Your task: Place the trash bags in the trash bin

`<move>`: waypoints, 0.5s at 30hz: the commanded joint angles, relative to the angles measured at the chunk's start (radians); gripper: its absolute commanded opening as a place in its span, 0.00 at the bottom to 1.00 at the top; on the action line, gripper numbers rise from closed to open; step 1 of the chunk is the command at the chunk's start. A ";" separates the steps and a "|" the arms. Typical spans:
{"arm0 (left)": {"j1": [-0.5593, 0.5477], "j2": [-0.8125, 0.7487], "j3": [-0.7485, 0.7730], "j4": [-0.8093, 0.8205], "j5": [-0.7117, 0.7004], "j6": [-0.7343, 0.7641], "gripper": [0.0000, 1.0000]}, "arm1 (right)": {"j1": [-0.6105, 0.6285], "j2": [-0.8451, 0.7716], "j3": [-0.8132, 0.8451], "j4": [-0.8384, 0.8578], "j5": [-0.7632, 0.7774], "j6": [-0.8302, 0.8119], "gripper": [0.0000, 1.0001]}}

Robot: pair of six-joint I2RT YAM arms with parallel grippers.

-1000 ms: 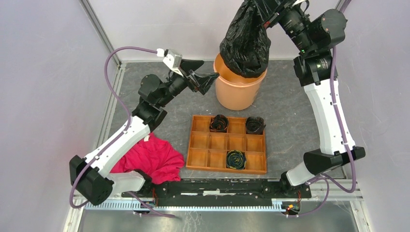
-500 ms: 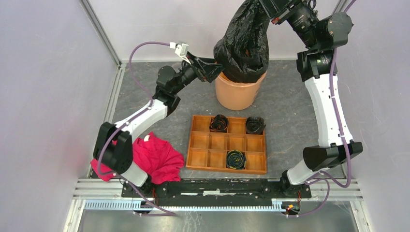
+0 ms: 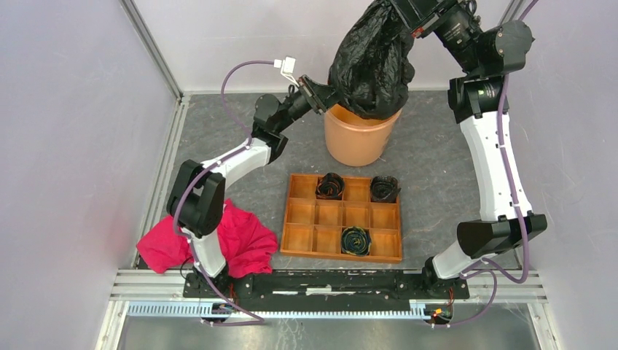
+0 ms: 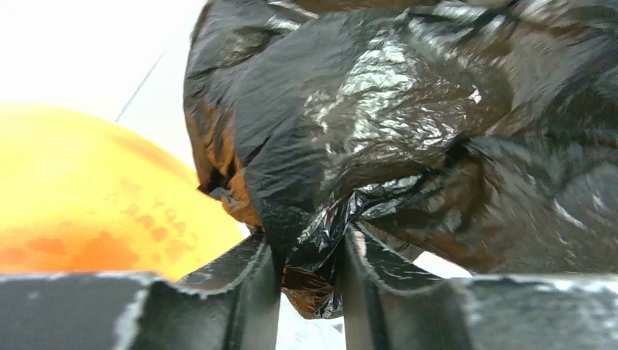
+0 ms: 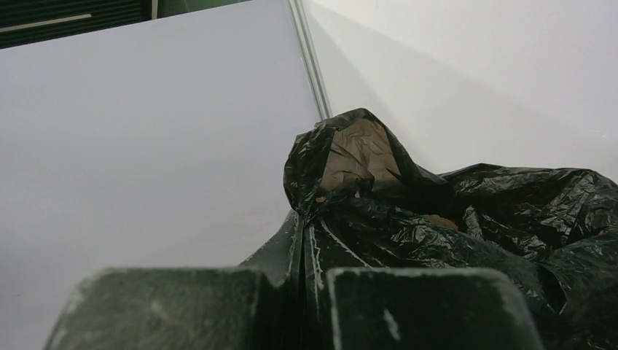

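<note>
The glossy black trash bag [image 3: 372, 62] hangs over the terracotta trash bin [image 3: 356, 142], its bottom resting in the bin's mouth. My right gripper [image 3: 399, 9] holds the bag's top high at the back, its jaws shut tight on the film [image 5: 312, 226]. The left gripper [image 3: 329, 95] is at the bag's lower left side, just above the bin's rim. In the left wrist view a bunched fold of the bag [image 4: 408, 109] sits pinched between my left gripper's [image 4: 310, 251] jaws, with the bin [image 4: 87, 197] blurred at the left.
A wooden compartment tray [image 3: 299, 237] lies in front of the bin, with three small dark rolls [image 3: 330, 186] in its cells. A red cloth [image 3: 244, 240] lies by the left arm's base. Walls stand close behind and on both sides.
My left arm has stretched right to the bag's side and its jaws have narrowed on a fold of film. The right gripper lifted the bag slightly and still holds it.
</note>
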 commanded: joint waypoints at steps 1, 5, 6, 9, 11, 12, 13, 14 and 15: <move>0.001 0.022 0.104 -0.232 -0.144 0.206 0.34 | -0.032 -0.014 0.039 0.050 -0.031 0.038 0.00; 0.000 0.047 0.130 -0.312 -0.261 0.294 0.25 | -0.052 0.012 0.017 0.070 -0.074 0.065 0.00; 0.000 0.050 0.131 -0.323 -0.278 0.311 0.24 | -0.056 0.021 0.013 0.066 -0.088 0.071 0.00; -0.001 0.062 0.131 -0.379 -0.351 0.359 0.19 | -0.073 0.049 -0.010 0.092 -0.131 0.108 0.00; -0.002 0.068 0.132 -0.417 -0.383 0.376 0.18 | -0.076 0.065 -0.010 0.101 -0.154 0.120 0.00; -0.003 0.071 0.131 -0.434 -0.391 0.387 0.18 | -0.075 0.071 -0.006 0.103 -0.167 0.121 0.00; -0.004 0.072 0.130 -0.450 -0.402 0.396 0.18 | -0.076 0.079 -0.002 0.102 -0.179 0.122 0.00; -0.007 0.071 0.130 -0.469 -0.414 0.407 0.18 | -0.077 0.084 0.005 0.100 -0.192 0.121 0.00; -0.009 0.070 0.130 -0.485 -0.424 0.422 0.17 | -0.079 0.088 0.006 0.099 -0.202 0.120 0.00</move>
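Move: The trash bag hangs from the right hand's closed fingers. Its middle is about 3 cm ahead, 6 cm right and 10 cm above the left hand, with a fold between those half-open fingers; from the right hand it is some 5 cm ahead, 1 cm left and 16 cm below. The trash bin stands about 9 cm ahead of the left hand and 9 cm right, its middle 24 cm lower. A rolled bag in the tray is 5 cm back, 1 cm right, 35 cm down. The trash bag's lower left side is pinched as the left fingers go from half open to nearly shut, while that hand travels about 9 cm forward and 7 cm down along the bin's left side, mostly forward first, then sinking, and swings some 25 degrees counter-clockwise. The right hand keeps its grip on the top and late on eases about 3 cm forward and down. ##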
